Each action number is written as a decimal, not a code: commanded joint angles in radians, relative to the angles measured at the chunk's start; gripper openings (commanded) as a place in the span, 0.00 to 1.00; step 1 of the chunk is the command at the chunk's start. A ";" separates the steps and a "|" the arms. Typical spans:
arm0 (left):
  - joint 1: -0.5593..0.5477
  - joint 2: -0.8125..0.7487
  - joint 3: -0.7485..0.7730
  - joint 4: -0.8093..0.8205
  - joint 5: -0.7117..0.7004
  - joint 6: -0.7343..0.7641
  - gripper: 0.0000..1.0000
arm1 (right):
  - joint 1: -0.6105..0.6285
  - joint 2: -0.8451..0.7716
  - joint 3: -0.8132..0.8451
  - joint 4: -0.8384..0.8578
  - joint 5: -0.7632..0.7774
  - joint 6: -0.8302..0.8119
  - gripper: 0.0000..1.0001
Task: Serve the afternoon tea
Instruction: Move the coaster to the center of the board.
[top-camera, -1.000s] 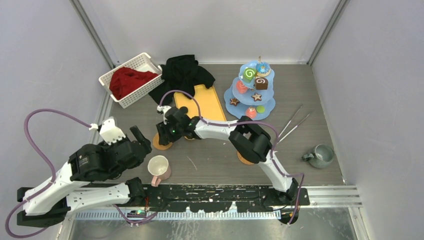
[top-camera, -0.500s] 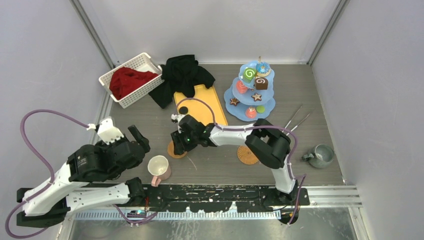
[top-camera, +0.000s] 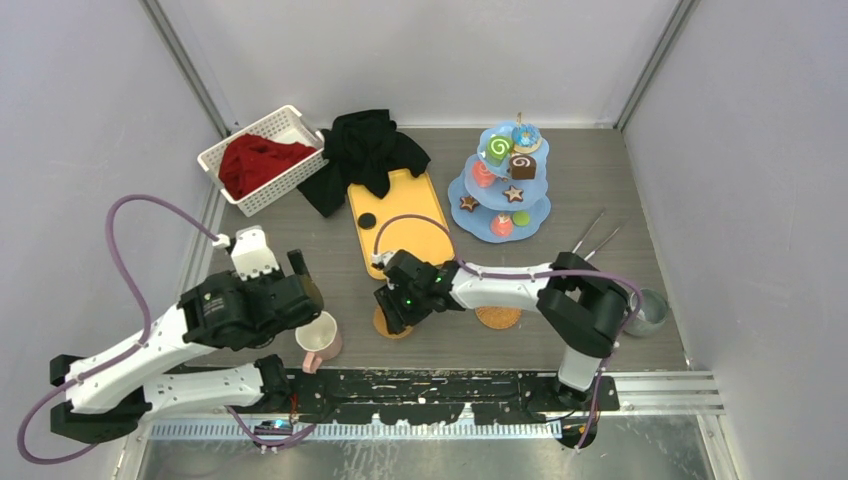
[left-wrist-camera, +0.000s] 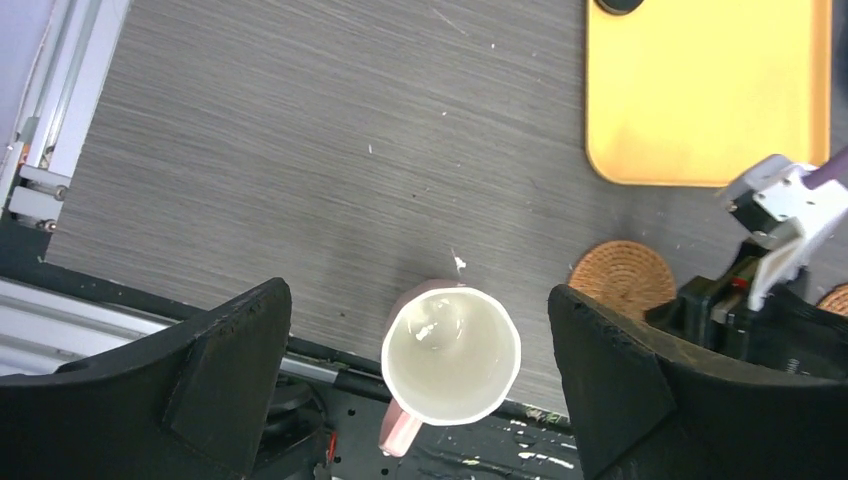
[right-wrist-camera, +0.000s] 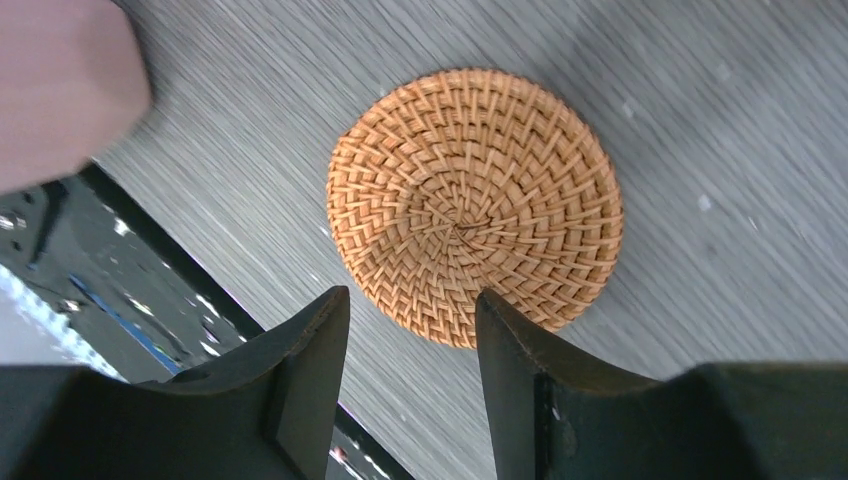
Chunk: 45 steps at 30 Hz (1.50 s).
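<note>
The pink-handled cream mug (left-wrist-camera: 452, 357) stands upright at the near edge, handle toward me. My left gripper (left-wrist-camera: 420, 290) hovers above it, open wide, a finger on either side and touching nothing. To the right, my right gripper (right-wrist-camera: 412, 295) points down at a woven coaster (right-wrist-camera: 475, 205), jaws apart. One fingertip overlaps the coaster's edge and the other stands just off it. The coaster looks sharp over a blurred table. The pale-blue tiered stand (top-camera: 485, 215) with toy sweets stands at the back right. The grey metal mug (top-camera: 640, 312) sits at the right edge.
A second coaster (top-camera: 497, 318) lies right of the first. The orange-yellow tray (top-camera: 400, 215) carries a small black disc (top-camera: 367, 220), and a black cloth (top-camera: 365, 150) covers its far end. The white basket (top-camera: 275, 190) holds red cloth. Thin metal utensils (top-camera: 590, 240) lie near the stand.
The right gripper has slid right and toward the near edge, and the coaster has moved with it. The left arm has swung right, over the cream mug.
</note>
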 joint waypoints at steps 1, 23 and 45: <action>-0.003 -0.001 0.034 -0.072 0.024 0.053 0.99 | -0.005 -0.070 -0.076 -0.181 0.133 -0.006 0.55; -0.002 0.119 0.019 -0.144 0.387 0.140 0.99 | -0.266 -0.560 -0.093 -0.191 0.457 0.037 0.80; -0.012 0.026 -0.315 0.139 0.649 0.190 0.70 | -0.290 -0.525 -0.046 -0.207 0.508 0.037 0.81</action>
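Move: Just ahead of the right hand's fingertips, its middle about 3 cm forward and hardly to either side, lies the coaster; the second coaster is some 25 cm right and 5 cm forward, the yellow tray 25 cm straight ahead, the mug 18 cm left. For the left hand, the mug stands about 5 cm back, 5 cm right and 18 cm below; the near coaster is roughly 22 cm right and about level fore-and-aft. Dragging the coaster to the right with its fingertips for about 6 cm, the right hand then lifts off and swings up some 12 cm, forward and farther right, opening wider and turning about 35 degrees clockwise. The left hand sinks and draws back towards the mug, roughly 10 cm each way, tipping its fingers down and partly closing them near the handle side; contact there can't be made out. ##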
